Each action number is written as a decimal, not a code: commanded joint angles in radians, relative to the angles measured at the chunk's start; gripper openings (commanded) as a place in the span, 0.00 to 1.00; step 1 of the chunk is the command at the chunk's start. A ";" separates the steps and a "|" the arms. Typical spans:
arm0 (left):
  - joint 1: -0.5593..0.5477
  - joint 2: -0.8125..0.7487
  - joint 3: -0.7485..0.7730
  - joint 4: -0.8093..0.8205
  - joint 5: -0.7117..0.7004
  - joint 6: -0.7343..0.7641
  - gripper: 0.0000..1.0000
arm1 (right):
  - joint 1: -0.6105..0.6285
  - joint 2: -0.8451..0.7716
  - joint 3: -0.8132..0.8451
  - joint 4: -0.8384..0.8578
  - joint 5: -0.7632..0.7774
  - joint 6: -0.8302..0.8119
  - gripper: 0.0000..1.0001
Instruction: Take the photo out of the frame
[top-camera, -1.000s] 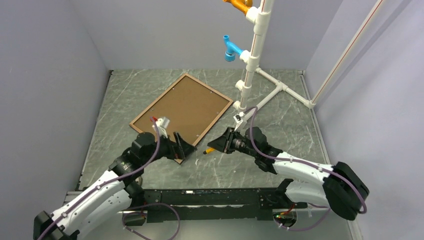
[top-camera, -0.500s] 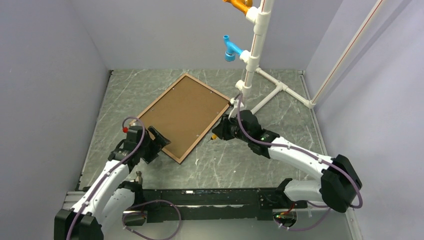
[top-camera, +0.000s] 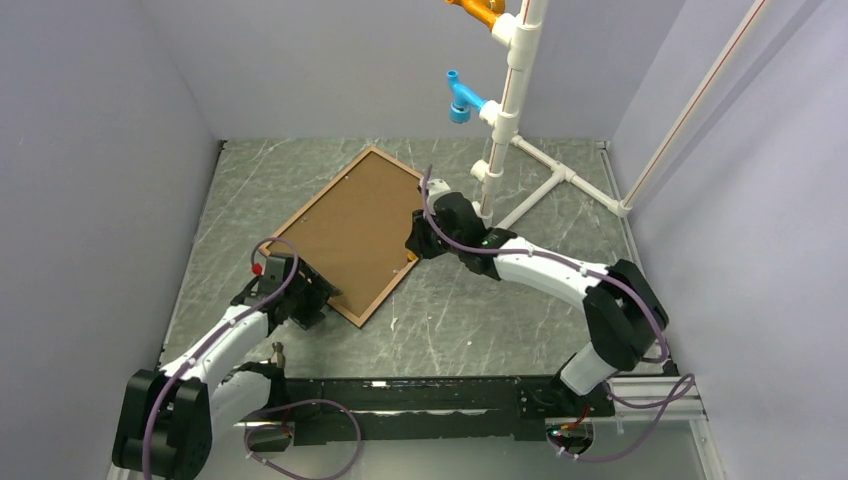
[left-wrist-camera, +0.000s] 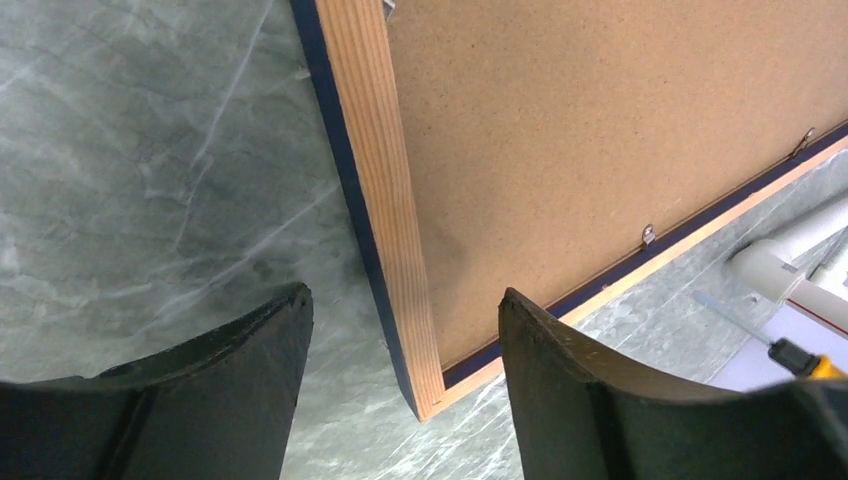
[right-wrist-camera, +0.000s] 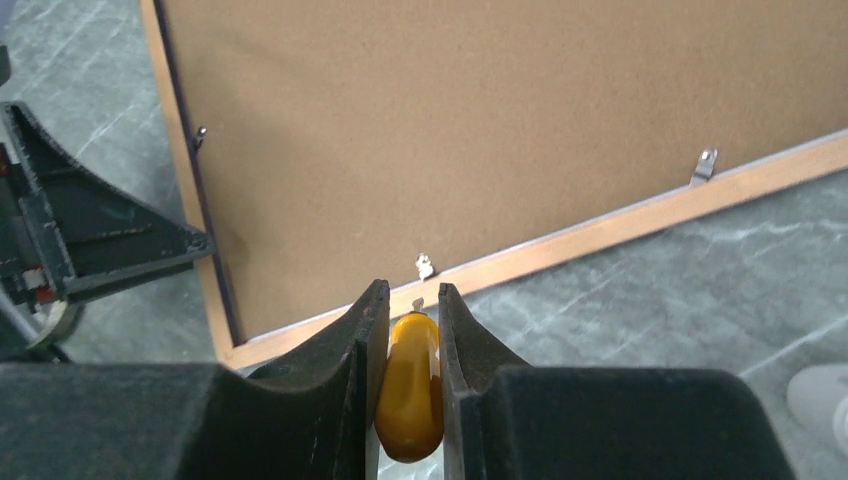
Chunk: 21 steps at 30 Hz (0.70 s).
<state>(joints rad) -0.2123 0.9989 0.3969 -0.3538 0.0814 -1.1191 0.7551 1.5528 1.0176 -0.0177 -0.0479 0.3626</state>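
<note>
The frame (top-camera: 317, 196) lies face down on the table, its wooden back rim (left-wrist-camera: 385, 200) and navy side showing. Brown backing board (top-camera: 350, 225) fills it; the photo is hidden underneath. My left gripper (top-camera: 318, 295) is open at the frame's near corner, and in the left wrist view the gripper (left-wrist-camera: 405, 295) has one finger on either side of that corner without touching it. My right gripper (right-wrist-camera: 411, 288) is shut on a yellow-handled screwdriver (right-wrist-camera: 408, 385). The screwdriver's tip is still short of a small metal clip (right-wrist-camera: 425, 265) on the frame's long right edge (right-wrist-camera: 620, 225).
A white PVC pipe stand (top-camera: 505, 110) rises just right of the frame, carrying a blue fitting (top-camera: 460, 100) and an orange one (top-camera: 480, 12). Its feet (top-camera: 560, 180) spread over the back right of the table. More clips (right-wrist-camera: 706, 165) hold the board. Grey walls close in on three sides.
My right arm has reached forward with the screwdriver toward the frame's right edge. My left gripper has slid left to the near corner and its jaws have narrowed somewhat.
</note>
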 joint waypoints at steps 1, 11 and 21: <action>0.005 0.029 0.007 0.057 -0.014 0.002 0.69 | -0.005 0.061 0.109 -0.021 0.027 -0.083 0.00; 0.004 0.061 0.004 0.063 -0.024 0.008 0.58 | -0.005 0.153 0.193 -0.061 0.011 -0.158 0.00; 0.005 0.073 -0.014 0.089 -0.009 -0.001 0.50 | 0.020 0.209 0.214 -0.080 0.008 -0.199 0.00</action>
<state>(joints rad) -0.2115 1.0641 0.3962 -0.2916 0.0811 -1.1198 0.7589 1.7473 1.1851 -0.0921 -0.0425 0.2001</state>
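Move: The right hand, already gripping the screwdriver, has the clip on the frame's near right side about 5 cm to its left, roughly level fore and aft and 12 cm below; the frame's near corner is about 12 cm back and 13 cm left, the pipe stand's foot some 12 cm right and 4 cm ahead. The left hand has the frame's lower-left edge right between its open fingers, about 2 cm below and 1 cm ahead, and the same near corner roughly 6 cm right and 5 cm back. The screwdriver's tip comes down onto the frame's inner rim right beside the clip, as the right hand keeps its grip, first carrying it about 2 cm forward and a little left, then mostly sinking to some 3 cm lower while rolling its left side down about 10 degrees. The left fingers, astride the lower-left edge, partly close around it while that hand eases roughly 1 cm forward and slightly down. ##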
